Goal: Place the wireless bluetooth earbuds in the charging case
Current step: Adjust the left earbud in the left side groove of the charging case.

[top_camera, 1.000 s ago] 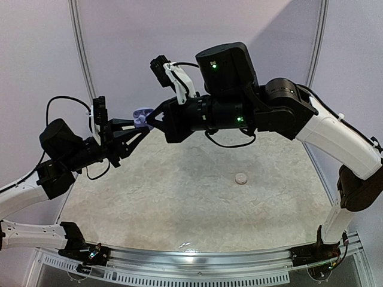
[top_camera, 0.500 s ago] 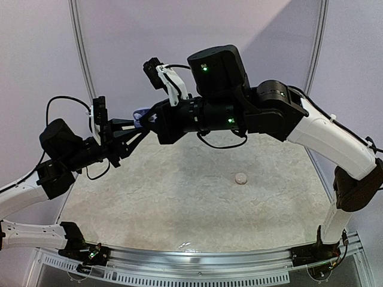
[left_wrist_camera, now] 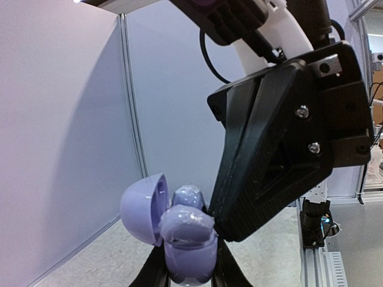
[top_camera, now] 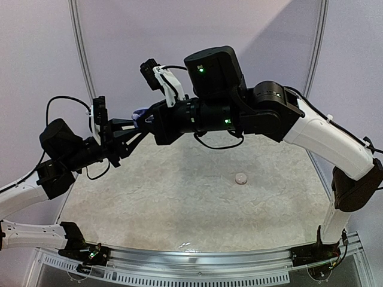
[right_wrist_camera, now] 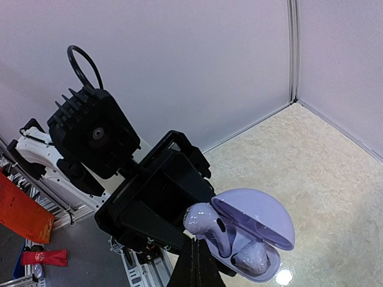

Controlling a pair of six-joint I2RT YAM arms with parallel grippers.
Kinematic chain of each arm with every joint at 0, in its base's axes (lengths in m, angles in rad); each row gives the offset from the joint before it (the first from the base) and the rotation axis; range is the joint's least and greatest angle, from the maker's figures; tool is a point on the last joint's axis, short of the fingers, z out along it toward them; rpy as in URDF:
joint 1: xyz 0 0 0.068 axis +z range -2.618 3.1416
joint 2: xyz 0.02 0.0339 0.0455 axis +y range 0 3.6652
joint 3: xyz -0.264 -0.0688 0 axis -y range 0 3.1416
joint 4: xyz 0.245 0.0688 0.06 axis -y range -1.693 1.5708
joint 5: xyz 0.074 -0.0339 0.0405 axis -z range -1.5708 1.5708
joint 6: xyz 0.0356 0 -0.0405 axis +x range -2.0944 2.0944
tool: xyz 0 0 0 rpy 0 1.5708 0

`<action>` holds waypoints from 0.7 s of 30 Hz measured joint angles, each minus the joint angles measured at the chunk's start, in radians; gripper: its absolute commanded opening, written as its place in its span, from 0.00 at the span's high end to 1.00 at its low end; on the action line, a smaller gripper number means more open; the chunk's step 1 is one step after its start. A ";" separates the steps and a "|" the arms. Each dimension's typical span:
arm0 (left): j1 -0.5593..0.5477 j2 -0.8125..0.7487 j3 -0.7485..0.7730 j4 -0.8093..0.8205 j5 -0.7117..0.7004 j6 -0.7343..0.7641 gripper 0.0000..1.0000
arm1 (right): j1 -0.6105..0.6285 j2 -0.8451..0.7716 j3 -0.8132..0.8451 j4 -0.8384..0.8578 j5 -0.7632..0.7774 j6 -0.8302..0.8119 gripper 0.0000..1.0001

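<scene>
My left gripper (left_wrist_camera: pixel 190 274) is shut on the pale lavender charging case (left_wrist_camera: pixel 188 254) and holds it high above the table, lid (left_wrist_camera: pixel 140 209) open. In the top view the case (top_camera: pixel 140 113) sits between both gripper tips. One earbud (right_wrist_camera: pixel 251 260) lies seated in its socket. The other earbud (right_wrist_camera: pixel 207 222) stands up with its stem in the second socket. My right gripper (right_wrist_camera: pixel 194 256) is shut, its joined tips touching this raised earbud's side; it also shows in the left wrist view (left_wrist_camera: pixel 218 218). I see nothing held between the right fingers.
The beige stone-patterned table (top_camera: pixel 179 197) lies well below both grippers. A small pale round spot (top_camera: pixel 241 177) shows on it right of centre. White walls with a vertical rail (top_camera: pixel 81 54) stand behind. The metal front rail (top_camera: pixel 197 260) runs along the near edge.
My right arm has moved left, bringing its shut tips from a small gap up against the case and raised earbud. The left arm and case have not moved.
</scene>
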 measured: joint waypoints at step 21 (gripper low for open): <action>0.021 0.011 0.000 -0.045 0.187 -0.012 1.00 | 0.000 -0.123 0.029 -0.104 -0.152 -0.125 0.48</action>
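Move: Just ahead of the right hand's shut fingertips, about 1 cm forward and 1 cm to the left at the same height, sits the left earbud in the lilac charging case. The right earbud is some 2 cm ahead and 1 cm to the right; the open lid stands roughly 4 cm ahead and 1 cm left. From the left hand, which holds the case, the left earbud lies about 2 cm to the right and 3 cm above, neither ahead nor back. Backing off from the left earbud, the right hand's shut tips come free of its rear side and draw up, to the right and back, each by some 4 to 5 cm, with the fingers opening about halfway once clear and the wrist turning slightly counter-clockwise. The left hand keeps its grip on the case, sinks a little, then swings it back about 2 cm while turning roughly 10 degrees clockwise. ##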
